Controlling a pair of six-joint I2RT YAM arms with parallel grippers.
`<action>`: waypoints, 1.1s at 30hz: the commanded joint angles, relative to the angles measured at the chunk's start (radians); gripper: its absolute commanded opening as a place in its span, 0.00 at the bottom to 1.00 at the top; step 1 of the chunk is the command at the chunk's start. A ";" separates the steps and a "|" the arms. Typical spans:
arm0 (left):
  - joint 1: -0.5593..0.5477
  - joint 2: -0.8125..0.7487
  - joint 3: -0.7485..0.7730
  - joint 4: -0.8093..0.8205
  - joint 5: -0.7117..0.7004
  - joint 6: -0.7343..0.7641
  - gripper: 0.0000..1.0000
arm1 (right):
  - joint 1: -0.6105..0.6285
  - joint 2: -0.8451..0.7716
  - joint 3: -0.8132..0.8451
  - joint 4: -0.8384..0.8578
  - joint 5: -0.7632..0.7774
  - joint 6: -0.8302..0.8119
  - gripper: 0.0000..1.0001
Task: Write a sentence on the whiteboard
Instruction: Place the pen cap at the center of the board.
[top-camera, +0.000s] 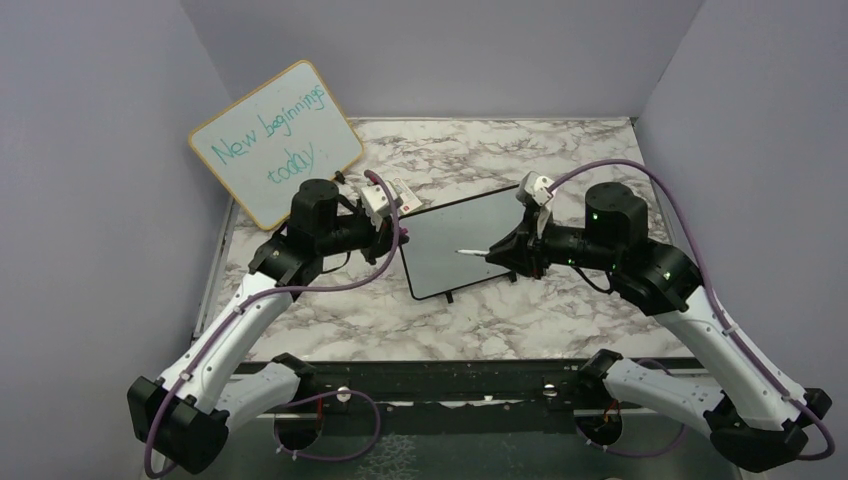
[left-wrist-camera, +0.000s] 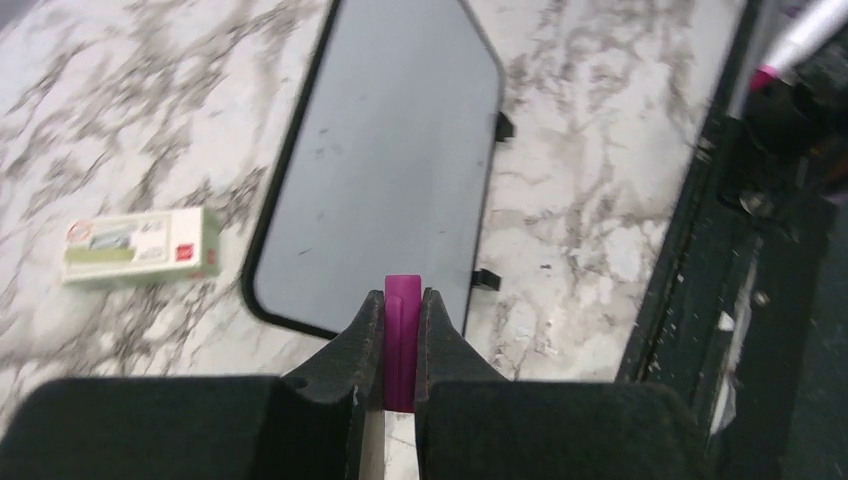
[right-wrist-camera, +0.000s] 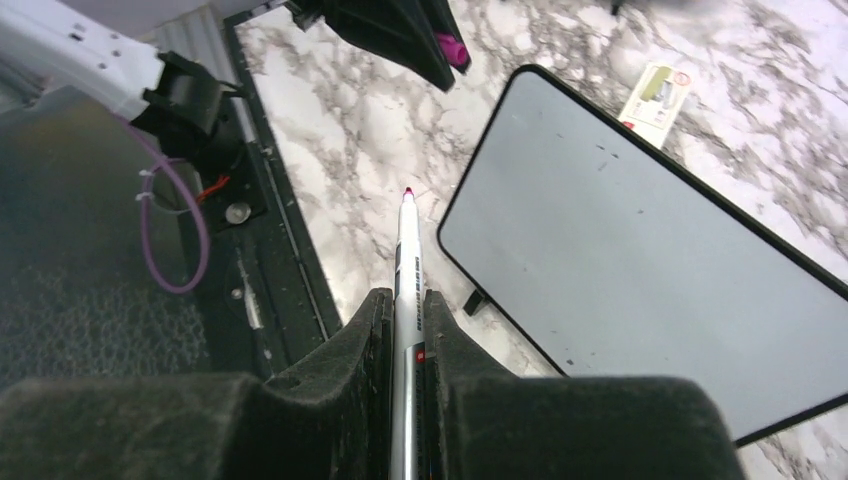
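The whiteboard (top-camera: 455, 250) with its thin black frame lies flat on the marble table between my two arms. Its surface (left-wrist-camera: 385, 170) is blank apart from a few small specks, and no sentence shows on it. My right gripper (right-wrist-camera: 404, 295) is shut on a white marker (right-wrist-camera: 408, 250) whose bare pink tip points away from the jaws. In the top view the marker (top-camera: 470, 251) reaches over the board from the right. My left gripper (left-wrist-camera: 403, 295) is shut on the marker's purple cap (left-wrist-camera: 402, 330), just off the board's left edge (top-camera: 392, 233).
A larger wood-framed board (top-camera: 275, 140) with teal writing leans at the back left corner. A small white box (top-camera: 400, 192) lies on the marble behind the whiteboard. A black rail (top-camera: 440, 375) runs along the table's near edge. Purple walls close in three sides.
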 joint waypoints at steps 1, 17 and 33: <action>0.003 -0.017 0.043 0.033 -0.383 -0.218 0.00 | 0.001 -0.012 -0.043 0.104 0.137 0.043 0.00; 0.149 0.176 -0.098 0.075 -0.740 -0.517 0.00 | 0.001 -0.044 -0.135 0.185 0.362 0.113 0.00; 0.211 0.476 -0.192 0.271 -0.777 -0.695 0.11 | 0.002 -0.028 -0.208 0.229 0.434 0.096 0.00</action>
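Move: The pink pen cap, already pinched in the left fingers, is bound for bare marble beside the small blank board: a spot about 13 cm ahead of that hand, 12 cm to its left and 23 cm below. The blank board's middle lies some 14 cm ahead and 17 cm to the right, the marker box roughly 28 cm ahead and 1 cm right, both about as far down. From the right hand, the blank board's middle is about 20 cm ahead, 8 cm left and 30 cm below. The cap is swung ahead and left, clear of the blank board's left end, then lowered close to the marble, about 19 cm down in all; the left hand turns some 65 degrees counter-clockwise and tips its fingers downward, still gripping. Meanwhile the right hand carries the uncapped pen about 6 cm forward and 5 cm down towards the blank board, turning clockwise. ##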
